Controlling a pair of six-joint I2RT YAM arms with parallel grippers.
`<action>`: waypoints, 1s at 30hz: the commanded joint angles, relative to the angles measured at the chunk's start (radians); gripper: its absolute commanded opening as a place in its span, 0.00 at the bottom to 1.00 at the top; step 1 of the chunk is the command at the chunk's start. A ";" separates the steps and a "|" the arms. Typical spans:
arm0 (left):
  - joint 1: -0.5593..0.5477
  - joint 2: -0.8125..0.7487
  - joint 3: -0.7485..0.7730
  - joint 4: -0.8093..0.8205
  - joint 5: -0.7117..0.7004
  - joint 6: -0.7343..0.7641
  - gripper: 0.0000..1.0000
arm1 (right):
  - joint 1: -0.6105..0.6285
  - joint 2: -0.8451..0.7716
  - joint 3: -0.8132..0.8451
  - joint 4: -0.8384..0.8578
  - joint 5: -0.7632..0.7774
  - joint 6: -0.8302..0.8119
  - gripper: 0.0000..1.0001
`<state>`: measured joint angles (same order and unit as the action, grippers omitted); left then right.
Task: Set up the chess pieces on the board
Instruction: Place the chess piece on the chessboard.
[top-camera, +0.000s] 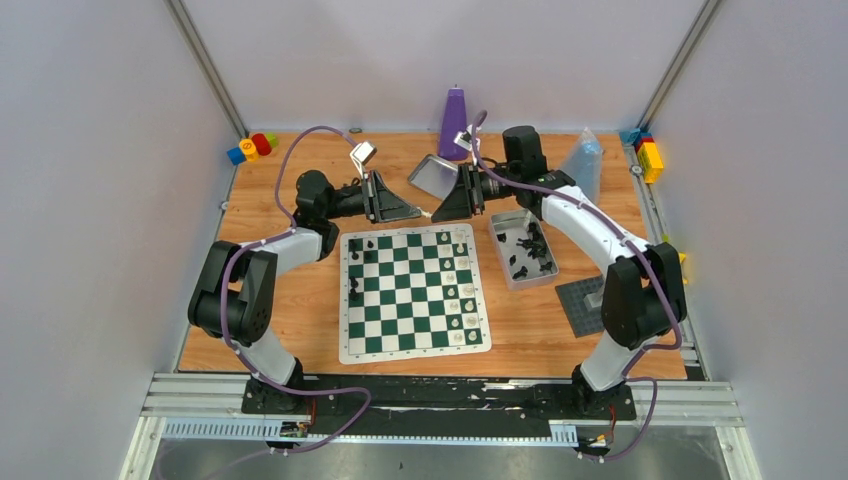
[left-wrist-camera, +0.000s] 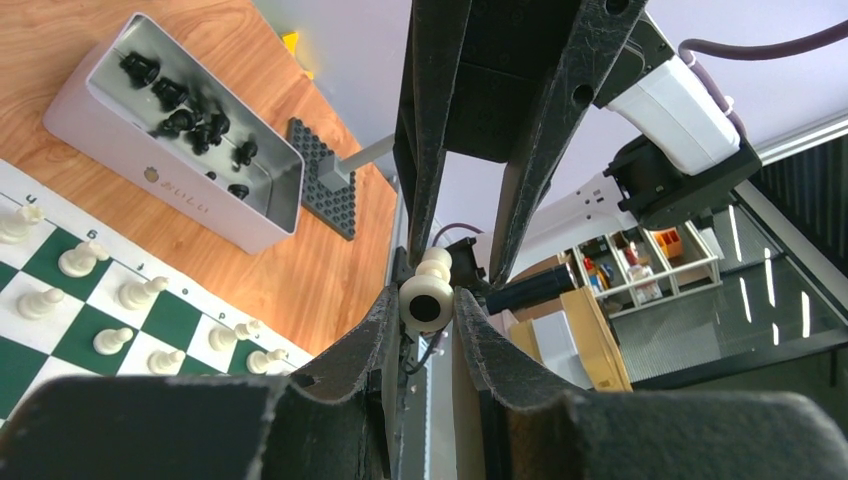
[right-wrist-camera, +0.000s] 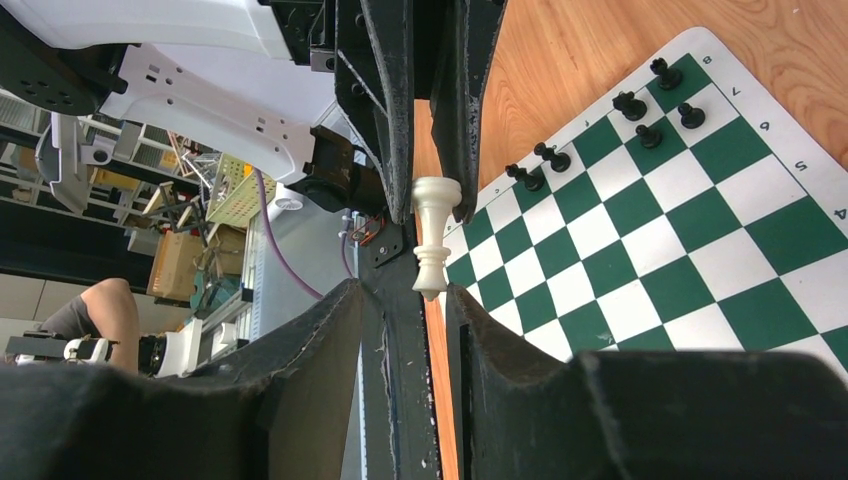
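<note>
Above the far edge of the green and white board (top-camera: 413, 290) my two grippers meet tip to tip. My left gripper (left-wrist-camera: 427, 305) is shut on the round base of a cream-white chess piece (left-wrist-camera: 425, 300), held sideways. In the right wrist view the same piece (right-wrist-camera: 433, 235) points its top toward my right gripper (right-wrist-camera: 405, 295), whose jaws stand open around the tip, with a gap on one side. Black pieces (top-camera: 355, 245) stand at the board's left columns and white pieces (top-camera: 465, 290) along its right side. Several more black pieces lie in a silver tray (top-camera: 522, 247).
A dark grey studded baseplate (top-camera: 585, 300) lies right of the tray. At the back are a second metal tray (top-camera: 433, 175), a purple cone (top-camera: 455, 122) and a clear bag (top-camera: 583, 160). Coloured blocks sit in the back corners (top-camera: 250, 147) (top-camera: 648, 152).
</note>
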<state>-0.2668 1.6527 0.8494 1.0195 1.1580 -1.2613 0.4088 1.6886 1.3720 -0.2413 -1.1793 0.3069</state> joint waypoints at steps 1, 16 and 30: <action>0.005 -0.038 -0.007 -0.002 -0.014 0.048 0.00 | 0.009 0.015 0.043 0.042 -0.034 0.006 0.37; 0.002 -0.040 -0.009 -0.007 -0.018 0.053 0.00 | 0.025 0.037 0.071 0.034 -0.037 0.000 0.32; -0.005 -0.073 -0.016 -0.150 -0.016 0.195 0.12 | -0.004 0.009 0.080 -0.007 -0.004 -0.048 0.09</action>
<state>-0.2680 1.6245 0.8444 0.9436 1.1500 -1.1831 0.4210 1.7321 1.4002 -0.2501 -1.1667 0.2893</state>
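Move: The white chess piece is pinched by its base in my left fingertips, about 1 cm to the right of that hand. From my open right hand its middle lies some 3 cm left, 1 cm ahead and 1 cm lower. The chessboard's middle is about 7 cm back and 4 cm left of my right hand, the white pieces' rows 5 cm back and 6 cm right, the box of pieces 20 cm right and 1 cm ahead; all these are some 22 cm below. I keep my left hand still, holding the white piece by its base, and ease my right hand about 1 cm down and 1 cm left, with a touch of forward, until its fingers flank the free head end. Then I close my right fingers by more than half their gap and pinch that end, wrist barely turning. ##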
